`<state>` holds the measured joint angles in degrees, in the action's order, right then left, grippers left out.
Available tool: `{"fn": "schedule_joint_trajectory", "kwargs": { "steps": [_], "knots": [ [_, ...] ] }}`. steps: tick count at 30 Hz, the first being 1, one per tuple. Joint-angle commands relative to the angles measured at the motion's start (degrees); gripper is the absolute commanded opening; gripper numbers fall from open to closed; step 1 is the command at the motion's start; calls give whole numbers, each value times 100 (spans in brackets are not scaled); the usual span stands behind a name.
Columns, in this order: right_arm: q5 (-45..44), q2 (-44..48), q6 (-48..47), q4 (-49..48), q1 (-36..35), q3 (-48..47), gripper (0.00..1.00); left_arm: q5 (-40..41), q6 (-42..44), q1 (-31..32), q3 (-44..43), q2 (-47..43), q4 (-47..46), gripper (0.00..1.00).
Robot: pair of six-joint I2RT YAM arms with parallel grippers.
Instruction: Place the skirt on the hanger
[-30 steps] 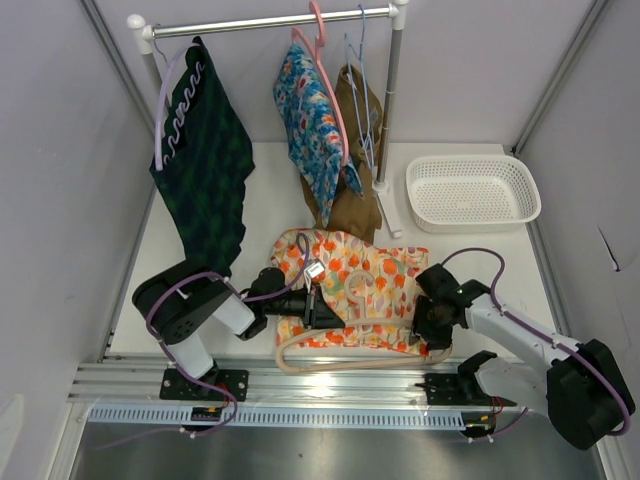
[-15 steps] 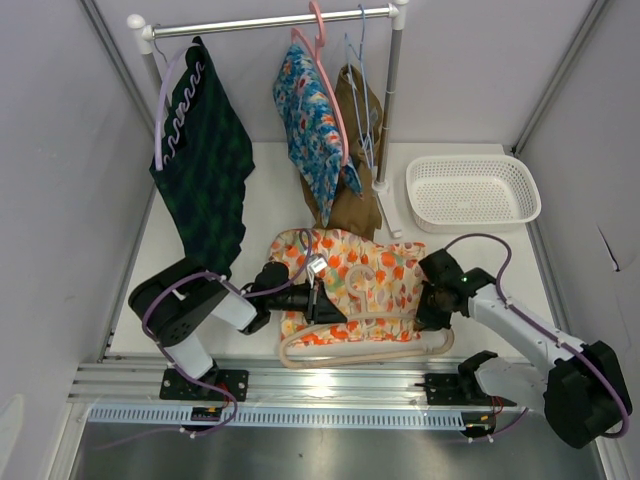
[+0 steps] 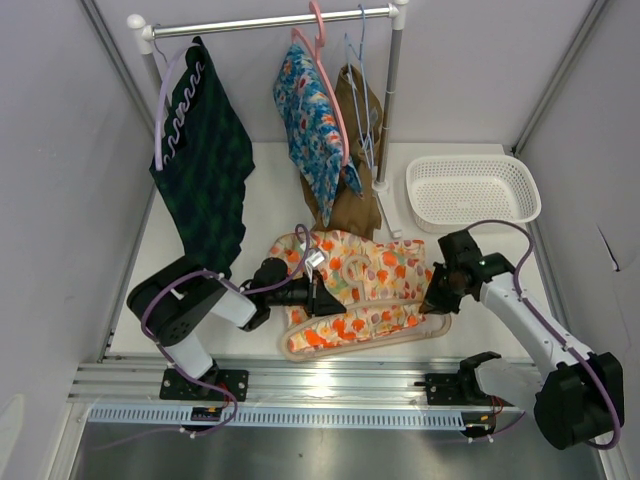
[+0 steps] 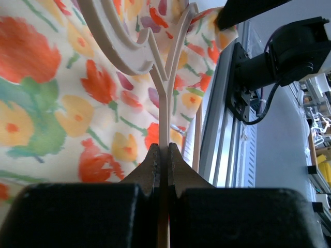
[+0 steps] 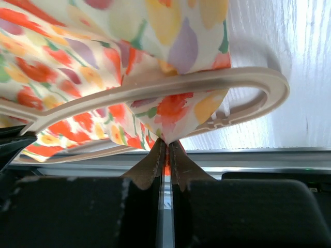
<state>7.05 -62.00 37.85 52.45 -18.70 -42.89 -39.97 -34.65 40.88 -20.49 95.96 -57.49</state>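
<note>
The orange floral skirt [image 3: 365, 272] lies on the table in front of the arms, with the beige hanger [image 3: 350, 345] partly inside it. My left gripper [image 3: 320, 297] is shut on the hanger's thin bar [image 4: 163, 103] just left of the hook, over the skirt [image 4: 51, 93]. My right gripper [image 3: 436, 300] is at the skirt's right edge. It is shut on a pinched corner of the skirt [image 5: 176, 111], which passes under the hanger's upper bar. In the wrist views both pairs of fingers, left gripper [image 4: 163, 148] and right gripper [image 5: 165, 143], are pressed together.
A clothes rack [image 3: 270, 20] at the back holds a dark green garment [image 3: 205, 160], a blue floral garment [image 3: 312, 125] on a pink hanger and a brown garment [image 3: 357, 190]. A white basket [image 3: 472, 192] stands at the back right. A metal rail [image 3: 320, 385] runs along the near edge.
My right gripper has shut on the skirt's right corner and moved up and away from the rail, pulling the cloth along. The hanger has tilted. The left gripper keeps its hold.
</note>
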Motion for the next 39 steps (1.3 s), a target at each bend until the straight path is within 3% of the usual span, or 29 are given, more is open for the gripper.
{"fn": "schedule_joint_trajectory", "kwargs": {
  "steps": [1,24,32,36,39],
  "knots": [
    [121,74,-260,99,191,-474,3,173,371,-63,-130,37,80,0],
    [842,-216,-972,143,1982,-782,2,744,1259,-116,-333,-455,1302,0],
    [789,-120,-990,-14,1993,-308,4,1289,1567,-124,-508,-649,1820,0],
    [850,-102,-788,-94,1923,-237,14,1333,1558,-124,-552,-623,1786,0],
    [685,-50,-656,-156,1634,-202,36,1307,1541,-116,-552,-640,1759,0]
  ]
}}
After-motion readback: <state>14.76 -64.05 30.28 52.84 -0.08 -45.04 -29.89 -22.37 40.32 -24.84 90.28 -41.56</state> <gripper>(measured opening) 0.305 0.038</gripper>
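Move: About 5 cm to the right of the right hand, roughly level with it and 4 cm lower, is the hanger's right end; the hand already pinches the orange-flowered skirt's near edge. The skirt's middle lies some 17 cm left, 6 cm ahead and 7 cm down. The left hand already grips the hanger by its neck; from it the hanger's right end is about 25 cm right and 3 cm back, the hook 9 cm ahead and 3 cm right. Drawing the pinched skirt edge outward along the hanger's right end, the right hand goes about 4 cm right and 3 cm forward, rising a couple of centimetres, then sinks about 1 cm and starts opening its fingers with cloth still between them. Meanwhile the left hand, keeping its grip, carries the hanger some 4 cm forward and turns it about 15 degrees. ##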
